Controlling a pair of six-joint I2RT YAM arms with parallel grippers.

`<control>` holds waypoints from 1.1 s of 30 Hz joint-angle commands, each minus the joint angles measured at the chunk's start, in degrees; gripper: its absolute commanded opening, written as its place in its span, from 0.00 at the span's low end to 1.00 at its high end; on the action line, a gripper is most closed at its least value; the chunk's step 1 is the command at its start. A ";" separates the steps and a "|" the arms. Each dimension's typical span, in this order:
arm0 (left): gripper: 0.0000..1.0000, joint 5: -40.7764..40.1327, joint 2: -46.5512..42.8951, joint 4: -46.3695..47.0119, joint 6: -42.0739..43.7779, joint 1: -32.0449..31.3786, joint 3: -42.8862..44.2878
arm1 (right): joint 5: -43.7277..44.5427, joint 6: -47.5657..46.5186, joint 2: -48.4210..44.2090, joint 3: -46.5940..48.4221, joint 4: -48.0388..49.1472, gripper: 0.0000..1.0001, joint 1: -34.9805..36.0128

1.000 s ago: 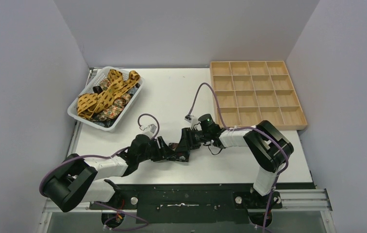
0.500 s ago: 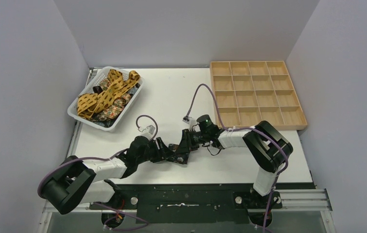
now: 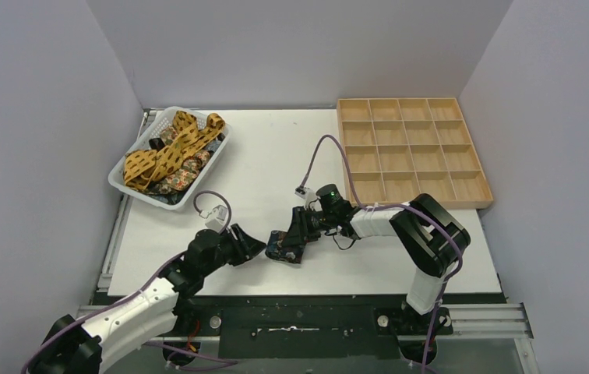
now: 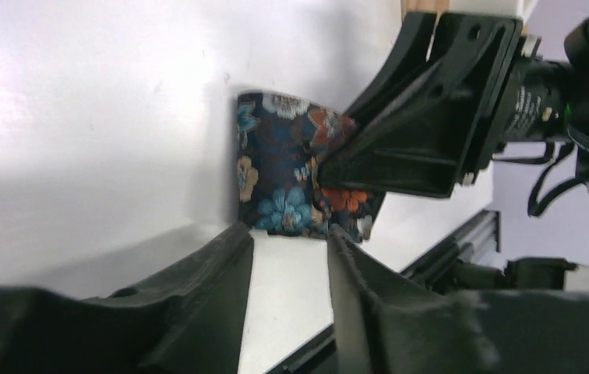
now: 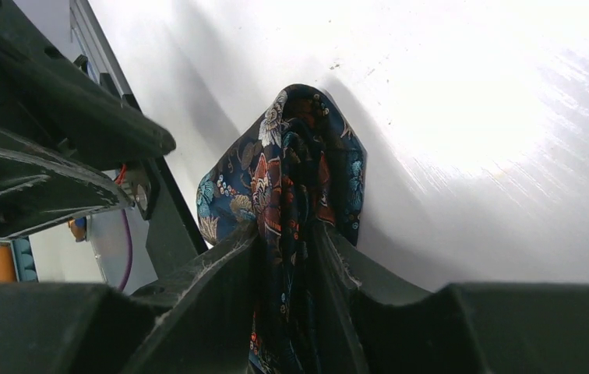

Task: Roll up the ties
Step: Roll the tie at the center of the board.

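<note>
A rolled dark floral tie [image 3: 282,246] stands on the white table near the front edge, between the two arms. My right gripper [image 3: 298,236] is shut on it; in the right wrist view the fabric roll [image 5: 295,167] is pinched between both fingers [image 5: 221,273]. My left gripper [image 3: 252,248] sits just left of the roll, apart from it. In the left wrist view that gripper [image 4: 287,231] is open with only bare table between its jaws, and the roll [image 4: 287,183] lies just beyond its tips. More ties [image 3: 168,149], mustard-yellow and dark floral, are piled in the basket.
A white basket [image 3: 122,184] sits at the back left. A wooden tray [image 3: 410,148] with several compartments stands at the back right. Purple cables [image 3: 330,152] loop over the table from both wrists. The table's front edge and black rail [image 3: 299,300] are close below the roll.
My left arm has drawn back toward the lower left, away from the rolled tie it was pressed against. The right gripper has stayed on the roll.
</note>
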 commanded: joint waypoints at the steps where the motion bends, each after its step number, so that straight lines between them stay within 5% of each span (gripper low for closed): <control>1: 0.31 8.12 -4.13 0.93 -1.85 -0.01 -4.91 | 2.34 1.10 0.57 -1.03 1.95 0.32 0.51; 6: 0.15 11.62 0.10 10.18 -3.18 -0.98 -7.47 | 2.39 1.51 0.12 -1.49 2.37 0.37 0.51; 19: 0.10 4.31 27.58 31.43 -5.34 -6.99 -3.16 | 0.65 3.00 0.25 -1.97 4.10 0.45 0.51; 33: 0.00 -5.22 34.29 33.03 -7.26 -9.29 -3.21 | -3.77 6.70 2.39 -3.69 10.45 0.58 1.30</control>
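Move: The rolled tie's middle is roughly 6 cm to the right of the left gripper, about level with it in reach and some 4 cm below; the table's near edge runs about 12 cm behind that gripper, and the right fingertips stand about 8 cm to its right and 2 cm farther out. The right gripper is already on the roll, whose middle lies about 2 cm left of it, 2 cm back and 2 cm lower. Shut the left gripper while bringing it down and back about 5 cm each way, then carry it low to the right some 4 cm and slightly forward, until its closed tips come against the lower left side of the rolled tie. Keep the right gripper in place around the roll and let its fingers open from about a third to over half. ##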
